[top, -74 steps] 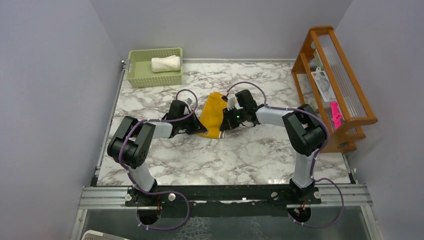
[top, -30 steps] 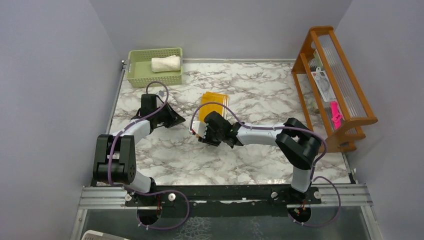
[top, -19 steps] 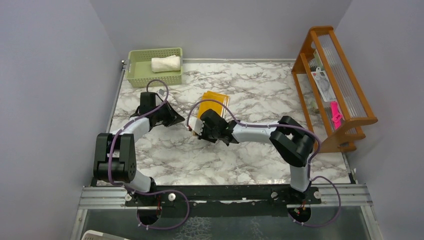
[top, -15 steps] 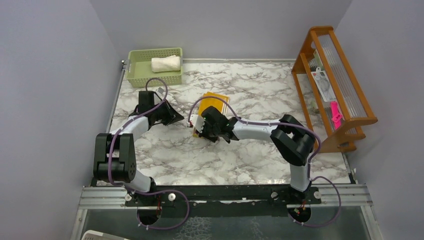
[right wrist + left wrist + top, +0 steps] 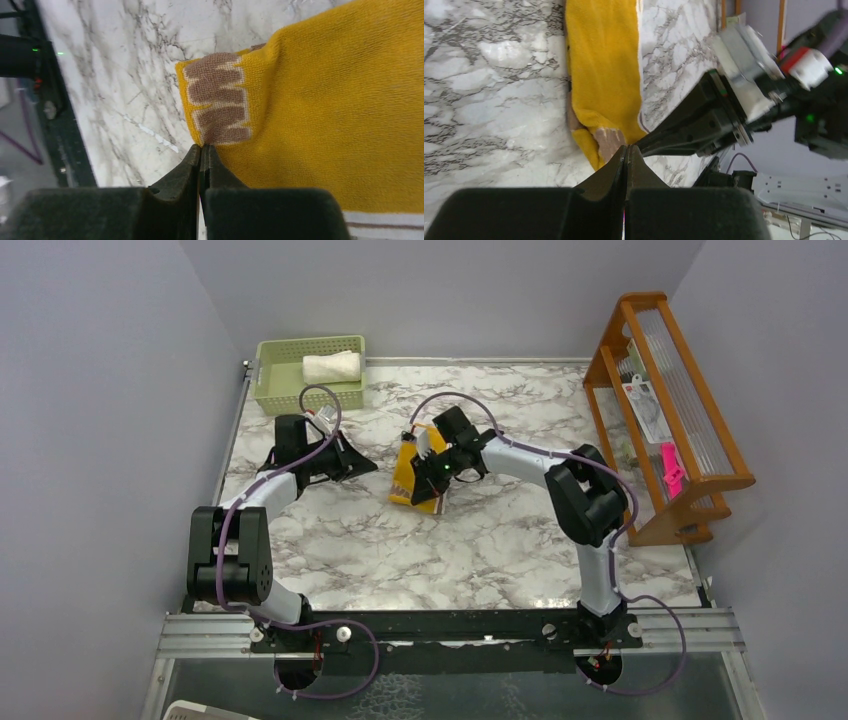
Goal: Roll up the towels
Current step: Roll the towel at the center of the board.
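The mustard-yellow towel (image 5: 412,468) lies lengthwise mid-table, its near end curled up and showing the brown patch (image 5: 217,102). My right gripper (image 5: 437,490) reaches down from the far side. Its jaws (image 5: 202,146) are shut, pinching the towel's edge right at that patch. Just left of the towel's near end, my left gripper (image 5: 372,468) is shut and holds nothing. In the left wrist view its tips (image 5: 626,146) sit beside the right fingers (image 5: 684,132) and the yellow towel (image 5: 601,75). The cream-white towel (image 5: 331,367) lies rolled in the basket.
A pale green basket (image 5: 290,390) stands at the far left corner of the marble table (image 5: 480,550). A wooden rack (image 5: 665,410) with small items fills the right side. Grey walls close in on three sides.
The right gripper closed at the towel's near end and its wrist swung toward the far side, curling that end up. The left arm rose and shifted left, away from the towel.
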`<state>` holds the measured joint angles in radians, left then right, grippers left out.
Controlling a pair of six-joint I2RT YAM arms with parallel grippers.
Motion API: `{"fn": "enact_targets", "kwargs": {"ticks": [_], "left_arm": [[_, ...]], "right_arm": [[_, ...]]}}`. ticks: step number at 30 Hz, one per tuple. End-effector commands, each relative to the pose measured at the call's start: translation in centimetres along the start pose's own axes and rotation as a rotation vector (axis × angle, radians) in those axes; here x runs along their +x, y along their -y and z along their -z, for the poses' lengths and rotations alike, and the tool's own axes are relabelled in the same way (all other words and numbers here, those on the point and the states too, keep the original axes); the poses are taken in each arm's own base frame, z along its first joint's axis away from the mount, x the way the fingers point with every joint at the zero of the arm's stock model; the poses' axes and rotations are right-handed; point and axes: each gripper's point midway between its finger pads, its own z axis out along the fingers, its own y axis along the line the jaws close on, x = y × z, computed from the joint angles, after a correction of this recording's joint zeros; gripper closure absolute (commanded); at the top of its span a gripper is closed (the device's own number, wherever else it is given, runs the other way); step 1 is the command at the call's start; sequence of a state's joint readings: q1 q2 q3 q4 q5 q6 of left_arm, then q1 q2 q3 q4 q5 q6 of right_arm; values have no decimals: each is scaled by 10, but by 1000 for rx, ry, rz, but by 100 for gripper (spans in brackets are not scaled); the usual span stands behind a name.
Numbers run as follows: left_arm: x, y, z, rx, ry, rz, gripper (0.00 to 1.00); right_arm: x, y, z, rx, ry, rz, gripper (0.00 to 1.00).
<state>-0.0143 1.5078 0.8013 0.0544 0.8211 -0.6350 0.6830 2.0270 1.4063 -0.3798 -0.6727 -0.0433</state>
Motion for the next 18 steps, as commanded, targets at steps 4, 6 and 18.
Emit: {"fn": "enact_targets", "kwargs": {"ticks": [4,6,18], "left_arm": [[15,26,1,159,-56,-104,100],[19,32,-2,185,-75,-115,100],[34,39,-46,226,-189,-103,100]], "right_arm": [[11,-6,-3,-278,-73,-336,99],[9,-3,-3,-319,-65,-390,99],[-9,-1,3,-399,-45,-473,99]]}}
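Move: The yellow towel's near edge, already pinched in the right fingers, lies about 7 cm to the left hand's right, 7 cm back and some 7 below it. The towel's middle is about 9 cm to that hand's right, level with it and 10 cm down; the green basket stands roughly 20 cm ahead and 13 to its left. From the right hand, the flat towel's middle is about 7 cm ahead, 1 left and 3 below. The left hand, fingers shut, swings about 6 cm to the right and a little back towards the pinched near edge and the right gripper, rising slightly and then sinking to its starting height while turning some 15 degrees clockwise. The right hand keeps its pinch on the edge and tips over by about 30 degrees, its fingertips swinging to point more back towards the base as the hand dips 2 cm, comes up again and ends slightly farther forward. ##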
